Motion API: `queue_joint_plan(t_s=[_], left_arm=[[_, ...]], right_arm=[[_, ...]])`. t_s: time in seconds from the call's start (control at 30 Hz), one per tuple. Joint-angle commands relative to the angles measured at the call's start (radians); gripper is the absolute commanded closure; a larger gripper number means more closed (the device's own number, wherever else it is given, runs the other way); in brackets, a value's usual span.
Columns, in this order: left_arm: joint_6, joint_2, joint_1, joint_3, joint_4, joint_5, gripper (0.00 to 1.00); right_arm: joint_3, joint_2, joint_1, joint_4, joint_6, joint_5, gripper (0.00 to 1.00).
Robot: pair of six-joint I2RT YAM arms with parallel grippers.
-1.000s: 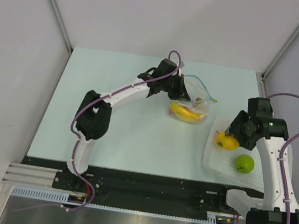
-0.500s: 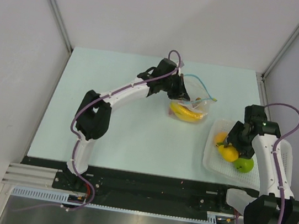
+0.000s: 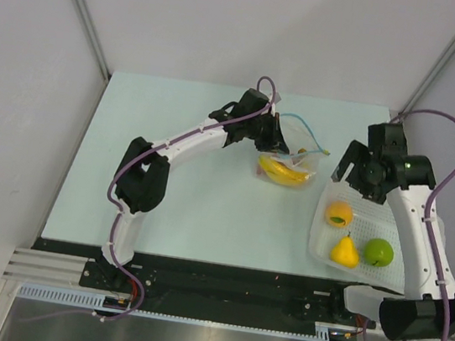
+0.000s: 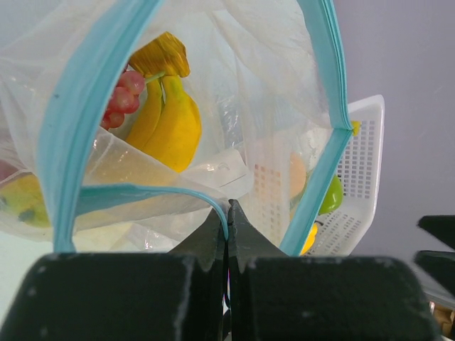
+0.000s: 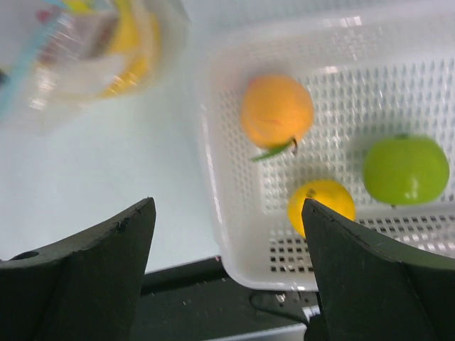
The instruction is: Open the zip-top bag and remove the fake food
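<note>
The clear zip-top bag (image 3: 290,158) lies at the table's back centre with its blue-teal mouth open. My left gripper (image 4: 228,206) is shut on the near zip strip (image 4: 142,190) and holds the mouth open. Inside the bag I see a banana (image 4: 167,114) and a red berry cluster (image 4: 119,96). My right gripper (image 3: 354,173) is open and empty, raised above the white basket's (image 3: 324,239) far edge. In the basket lie an orange (image 5: 276,110), a yellow pear (image 5: 320,206) and a green apple (image 5: 406,169).
The white perforated basket (image 5: 213,213) sits at the table's right front corner, overhanging the black front rail (image 3: 220,281). Grey walls enclose the table on the left, back and right.
My right gripper let go of the yellow pear, which now lies in the basket beside the green apple. The gripper has risen and moved back toward the bag. The left arm has not moved.
</note>
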Motion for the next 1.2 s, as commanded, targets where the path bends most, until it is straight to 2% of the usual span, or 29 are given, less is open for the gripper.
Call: queue_joint_plan(t_s=[0.0,0.13,0.27,0.33,0.43,0.47,0.57,0.67,1.17], left_arm=[[0.029,-0.033,0.005,0.018,0.014,0.022,1.00],[0.020,-0.033,0.002,0.017,0.023,0.030,1.00],[0.013,-0.033,-0.006,0.023,0.026,0.035,1.00],[0.007,-0.033,-0.007,0.020,0.028,0.038,1.00],[0.004,-0.042,-0.010,0.012,0.031,0.036,1.00],[-0.005,-0.047,-0.010,0.009,0.037,0.039,1.00],[-0.033,-0.062,-0.012,-0.015,0.065,0.048,1.00],[-0.037,-0.070,-0.015,-0.028,0.068,0.048,1.00],[-0.072,-0.085,-0.026,-0.046,0.092,0.067,1.00]], right_arm=[[0.170,0.057,0.064,0.062,0.009,0.048,0.13],[0.361,0.191,0.108,0.125,0.012,0.031,0.18],[0.564,0.329,0.154,0.168,0.038,-0.027,0.30],[0.613,0.392,0.179,0.168,0.057,-0.054,0.32],[0.668,0.490,0.217,0.185,0.081,-0.079,0.41],[0.675,0.531,0.223,0.193,0.092,-0.091,0.49],[0.682,0.581,0.251,0.194,0.100,-0.070,0.60],[0.676,0.636,0.259,0.184,0.118,-0.065,0.64],[0.590,0.809,0.251,0.197,0.060,0.067,0.65]])
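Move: The bananas in the open bag lie about 15 cm ahead of the right gripper, 15 cm to its left and some 16 cm below. The bag's mouth gapes above them, roughly 18 cm ahead, 15 cm left and 5 cm below. The orange in the crate is about 4 cm ahead, straight below by 16 cm. From the left gripper, shut on the bag's rim, the bananas lie 2 cm ahead, 3 cm right and 12 cm down. Swing the right gripper out of the crate area in an arc to the bag's mouth: about 19 cm forward and 15 cm left, climbing some 11 cm first, then sinking until the fingers point down at the opening beside the left gripper. Narrow its wide-open fingers to roughly a third on the way. Keep the left gripper pinching the rim, easing it slightly back and right. ##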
